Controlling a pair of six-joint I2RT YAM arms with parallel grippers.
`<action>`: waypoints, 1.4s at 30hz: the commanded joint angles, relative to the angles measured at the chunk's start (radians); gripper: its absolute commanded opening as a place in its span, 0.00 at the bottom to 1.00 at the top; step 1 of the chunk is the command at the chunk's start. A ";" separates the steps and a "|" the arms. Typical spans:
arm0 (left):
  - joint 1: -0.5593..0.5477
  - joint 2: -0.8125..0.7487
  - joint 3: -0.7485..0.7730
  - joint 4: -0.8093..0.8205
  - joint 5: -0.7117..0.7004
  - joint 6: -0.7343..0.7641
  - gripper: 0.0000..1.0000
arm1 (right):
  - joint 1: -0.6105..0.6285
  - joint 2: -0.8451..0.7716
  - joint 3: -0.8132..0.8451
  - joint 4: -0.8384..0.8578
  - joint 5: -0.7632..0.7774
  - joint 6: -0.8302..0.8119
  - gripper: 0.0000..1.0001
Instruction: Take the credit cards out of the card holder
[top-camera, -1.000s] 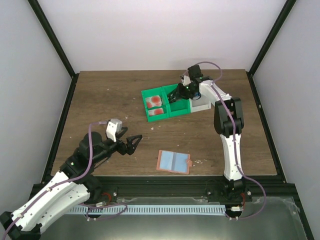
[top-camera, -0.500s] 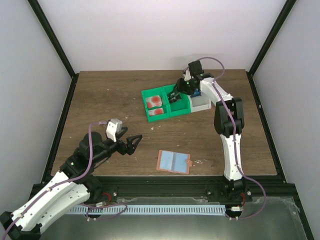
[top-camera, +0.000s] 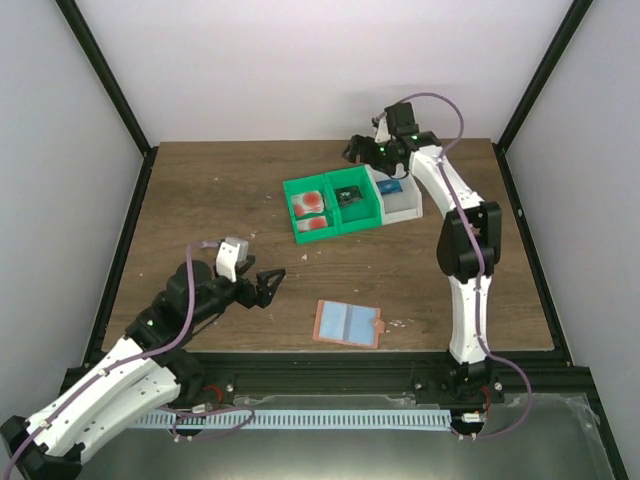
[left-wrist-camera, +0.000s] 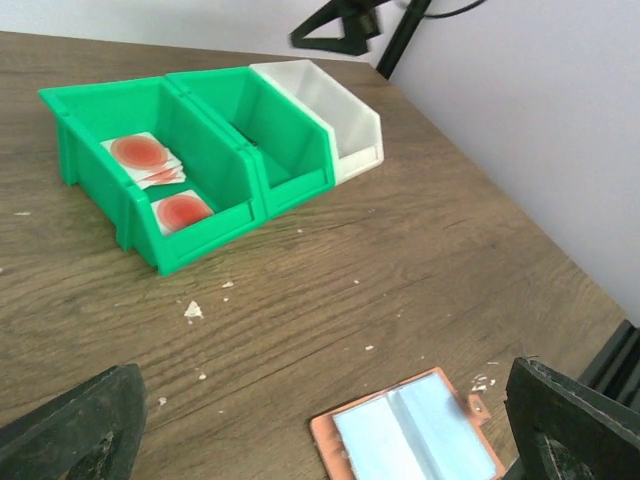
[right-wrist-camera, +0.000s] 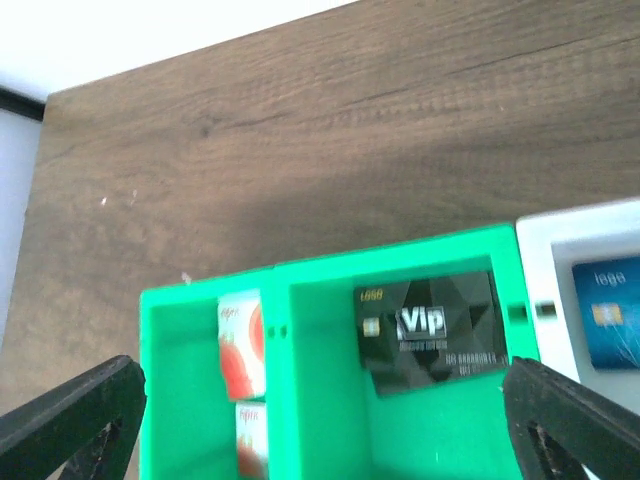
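Note:
The card holder (top-camera: 347, 324) lies open and flat near the front edge, salmon rim, blue-grey panels up, tab to the right. It also shows in the left wrist view (left-wrist-camera: 415, 437), with no card showing in its pockets. Pale credit cards with red blots (top-camera: 311, 203) lie in the left green bin (left-wrist-camera: 160, 170) (right-wrist-camera: 240, 340). A black card (right-wrist-camera: 430, 325) lies in the middle green bin (top-camera: 352, 196). A blue card (right-wrist-camera: 605, 318) lies in the white bin. My left gripper (top-camera: 268, 284) is open and empty, left of the holder. My right gripper (top-camera: 365, 151) is open and empty, above the bins' far side.
The two green bins (top-camera: 300, 228) (left-wrist-camera: 205, 235) and the white bin (top-camera: 405, 209) (left-wrist-camera: 345, 150) stand side by side at the back middle. Small white crumbs (left-wrist-camera: 193, 310) dot the wooden table. Black frame posts and white walls close in the sides.
My right gripper has lifted out of the middle green bin and drawn back to the far side, leaving the black card there. My left arm has barely shifted.

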 joint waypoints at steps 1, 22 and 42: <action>0.003 -0.001 0.027 -0.023 -0.061 -0.036 1.00 | -0.008 -0.210 -0.128 0.014 -0.024 -0.013 1.00; 0.003 0.051 0.342 -0.156 -0.183 -0.201 1.00 | -0.003 -1.347 -0.987 0.005 0.082 -0.080 1.00; 0.003 -0.043 0.207 -0.079 -0.074 -0.241 0.99 | -0.004 -1.658 -1.200 0.034 0.059 0.048 1.00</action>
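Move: The card holder lies about 37 cm back and 2 cm left of the right hand, some 14 cm lower; from the left hand it is about 16 cm right, 2 cm back and 18 cm down. Roughly 13 cm below the right hand, the black VIP card is 3 cm back and 1 cm left, the blue card 1 cm back and 10 cm right, the red-white cards 7 cm back and 12 cm left. The open right hand draws back some 35 cm from the bins, rising; the left rises, then dips slightly. ##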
